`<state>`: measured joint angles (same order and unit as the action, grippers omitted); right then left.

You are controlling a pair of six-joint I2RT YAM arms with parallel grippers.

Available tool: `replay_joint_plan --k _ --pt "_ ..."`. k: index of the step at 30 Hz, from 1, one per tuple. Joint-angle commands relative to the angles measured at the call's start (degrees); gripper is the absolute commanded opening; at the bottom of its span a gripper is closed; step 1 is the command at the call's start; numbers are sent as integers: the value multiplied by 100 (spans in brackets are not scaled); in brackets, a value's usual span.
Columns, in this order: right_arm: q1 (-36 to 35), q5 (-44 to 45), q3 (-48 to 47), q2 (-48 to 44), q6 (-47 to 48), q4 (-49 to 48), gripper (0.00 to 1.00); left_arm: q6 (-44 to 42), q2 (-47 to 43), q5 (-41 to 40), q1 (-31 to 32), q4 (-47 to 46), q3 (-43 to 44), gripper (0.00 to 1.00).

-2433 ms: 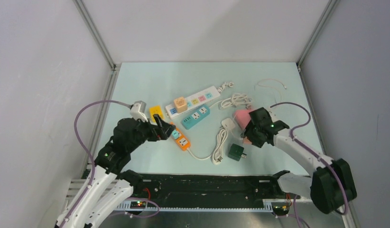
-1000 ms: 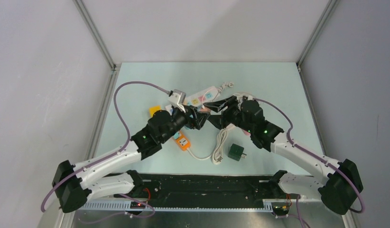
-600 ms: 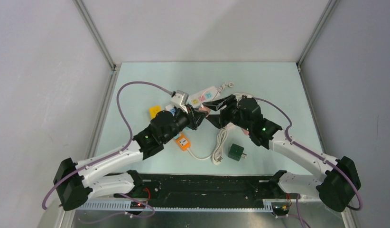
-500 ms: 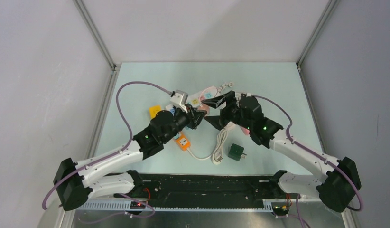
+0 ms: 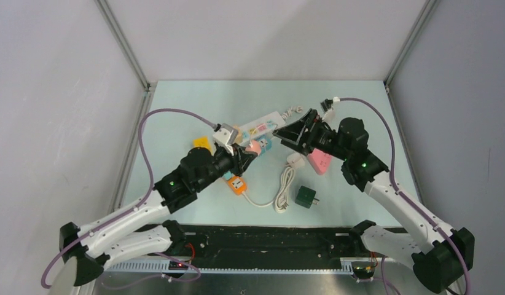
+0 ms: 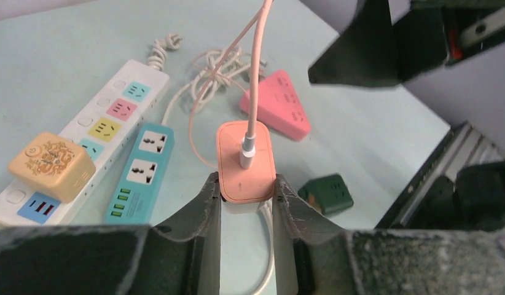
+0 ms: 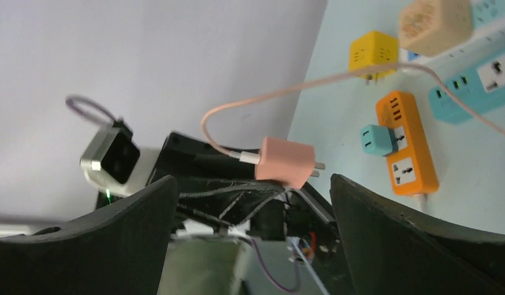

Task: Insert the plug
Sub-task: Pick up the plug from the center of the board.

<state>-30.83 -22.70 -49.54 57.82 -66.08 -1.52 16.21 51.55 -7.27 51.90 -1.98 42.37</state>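
Note:
The plug (image 6: pixel 246 161) is a pink block with a pink cable (image 6: pixel 256 67) running up from its top. My left gripper (image 6: pixel 246 184) is shut on its two sides and holds it above the table. From the right wrist view the plug (image 7: pixel 287 161) shows its metal prongs pointing right, over the left gripper's fingers. In the top view the plug (image 5: pixel 255 146) hangs at the left gripper (image 5: pixel 250 151), above the teal power strip (image 6: pixel 141 169). My right gripper (image 5: pixel 294 129) stands wide open to the right of it, holding nothing.
A white power strip (image 6: pixel 84 144) carries a beige cube adapter (image 6: pixel 51 166). An orange strip (image 5: pixel 235 182) has a small teal adapter (image 7: pixel 378 139) plugged in. A yellow cube (image 5: pixel 201 143), pink triangular strip (image 5: pixel 319 160), green adapter (image 5: pixel 306 196) and coiled white cable (image 5: pixel 285 187) lie around.
The left gripper closed on the plug while the right gripper opened and let it go. The right arm drew back to the right; the left arm pulled slightly back with the plug.

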Motion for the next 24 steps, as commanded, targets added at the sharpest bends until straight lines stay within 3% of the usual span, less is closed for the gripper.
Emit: replay_joint_plan --k 1,4,7,10,20,22,24 --pt "142 -1937 -260 60 1985 -879 97 -538 -422 504 -16 828 323 0" --pt "-55 -2530 -455 210 3033 -468 95 -612 -726 778 -18 971 277 0" --pt "-488 -2371 -691 268 3984 531 94 -642 -1089 1240 -21 1104 220 0" --pt "-820 -2397 -757 269 4614 698 95 -719 -1231 1633 -20 1301 280 0" --pt "-1182 -2130 -842 467 4893 393 99 -834 -1216 2393 -20 1448 391 0" --pt "-1217 -2155 -858 514 4920 367 97 -859 -1171 2608 -21 1454 433 0" --pt "-1230 -2305 -971 596 4952 452 87 -903 -1118 2853 -20 1479 455 0"
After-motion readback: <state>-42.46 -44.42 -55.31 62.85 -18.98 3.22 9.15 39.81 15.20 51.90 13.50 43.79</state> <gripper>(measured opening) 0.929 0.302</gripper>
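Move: The pink plug, already in the left hand's grip just beyond its finger pads, is about 9 cm to the left of the open right hand, 2 cm back and 4 cm lower. On the table nearly 30 cm below the right hand, the teal strip lies 8 cm ahead and 10 cm left, the orange strip 20 cm left and 2 cm back, and the white adapter 5 cm ahead and 6 cm right. The pink plug stays pinched in the left fingers and is drawn back towards the robot about 9 cm, turning clockwise some 25 degrees. The empty right hand, still wide open, follows back about 9 cm and moves left 5 cm towards the plug, rolling and swinging counter-clockwise until its fingers point straight left. ##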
